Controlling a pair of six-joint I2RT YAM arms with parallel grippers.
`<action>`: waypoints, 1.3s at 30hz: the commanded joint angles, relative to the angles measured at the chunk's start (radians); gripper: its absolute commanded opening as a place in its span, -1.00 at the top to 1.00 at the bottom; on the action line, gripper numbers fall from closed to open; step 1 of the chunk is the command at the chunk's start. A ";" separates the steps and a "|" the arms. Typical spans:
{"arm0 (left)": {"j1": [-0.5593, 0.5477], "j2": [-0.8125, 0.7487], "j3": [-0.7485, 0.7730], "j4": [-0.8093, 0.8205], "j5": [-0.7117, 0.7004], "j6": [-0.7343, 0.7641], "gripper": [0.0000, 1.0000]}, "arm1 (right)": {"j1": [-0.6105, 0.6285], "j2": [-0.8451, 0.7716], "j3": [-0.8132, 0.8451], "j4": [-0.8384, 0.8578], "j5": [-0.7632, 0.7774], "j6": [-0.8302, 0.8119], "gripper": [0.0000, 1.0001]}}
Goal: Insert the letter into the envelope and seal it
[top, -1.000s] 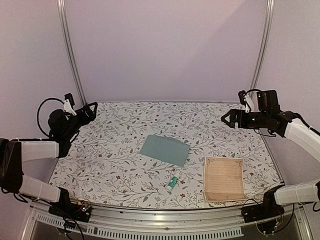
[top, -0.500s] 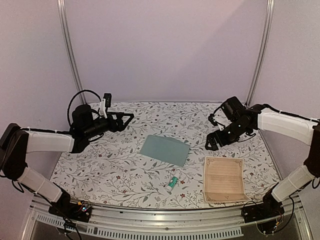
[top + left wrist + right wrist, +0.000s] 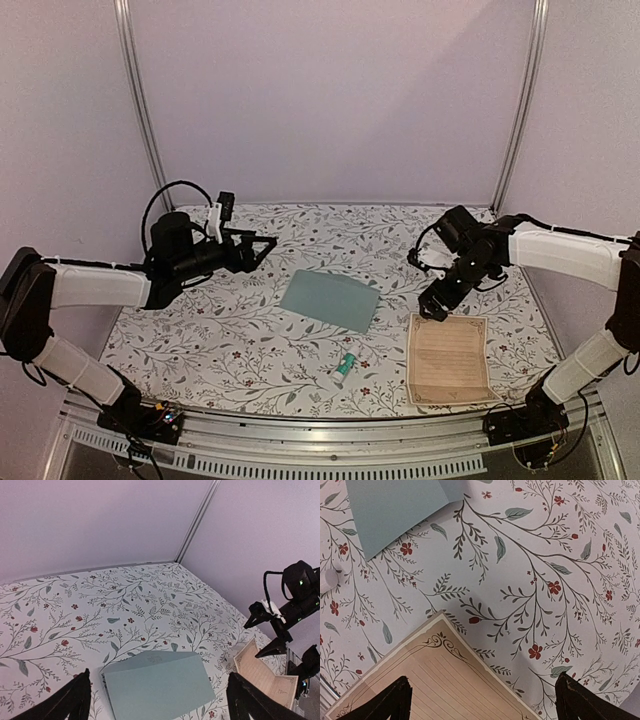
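Note:
The pale teal envelope (image 3: pixel 330 300) lies flat mid-table, also seen in the left wrist view (image 3: pixel 157 682) and at the top left of the right wrist view (image 3: pixel 395 510). The tan letter (image 3: pixel 448 358) with ruled lines and an ornate border lies at the front right (image 3: pixel 262 675). My left gripper (image 3: pixel 262 246) hovers open left of the envelope and points at it (image 3: pixel 159 695). My right gripper (image 3: pixel 433 307) is open, tilted down just above the letter's far left corner (image 3: pixel 435 685), which casts a shadow on the cloth. Neither gripper holds anything (image 3: pixel 482 695).
A small white-and-green glue stick (image 3: pixel 345 366) lies near the front edge, between envelope and letter; its white end shows in the right wrist view (image 3: pixel 327 580). The floral tablecloth (image 3: pixel 230 330) covers the table. Metal posts (image 3: pixel 140 110) stand at both back corners.
Both arms have swung in from the table's sides. The left gripper has reached toward the envelope. The right gripper has come down to the letter's far left corner.

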 commanded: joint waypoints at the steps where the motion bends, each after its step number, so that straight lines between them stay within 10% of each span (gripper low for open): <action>1: -0.022 -0.015 0.003 -0.014 -0.008 0.027 -0.88 | 0.035 -0.019 0.002 -0.056 0.034 -0.098 -0.97; 39: -0.039 0.013 0.022 -0.023 -0.015 0.048 -0.88 | 0.043 0.107 -0.142 0.058 0.099 -0.276 -0.97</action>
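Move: The letter lies under the right hand, its middle about 6 cm back towards the base, 3 cm to the right and some 9 cm below. From this hand the envelope is roughly 9 cm ahead and 20 cm to the left, and the glue stick some 7 cm back and 17 cm to the left, both on the table. From the left hand the letter's middle lies about 12 cm back, 33 cm to the right and 20 cm below. The right hand sinks about 6 cm in all towards the far part of the letter, first drawing back some 4.5 cm and then easing forward about 2 cm while it drifts a couple of centimetres to the right and goes on lowering. On the way the wrist turns some 15 degrees counter-clockwise and its left side dips about as much, and the wide-open fingers end close above the paper with no touch to be seen. ##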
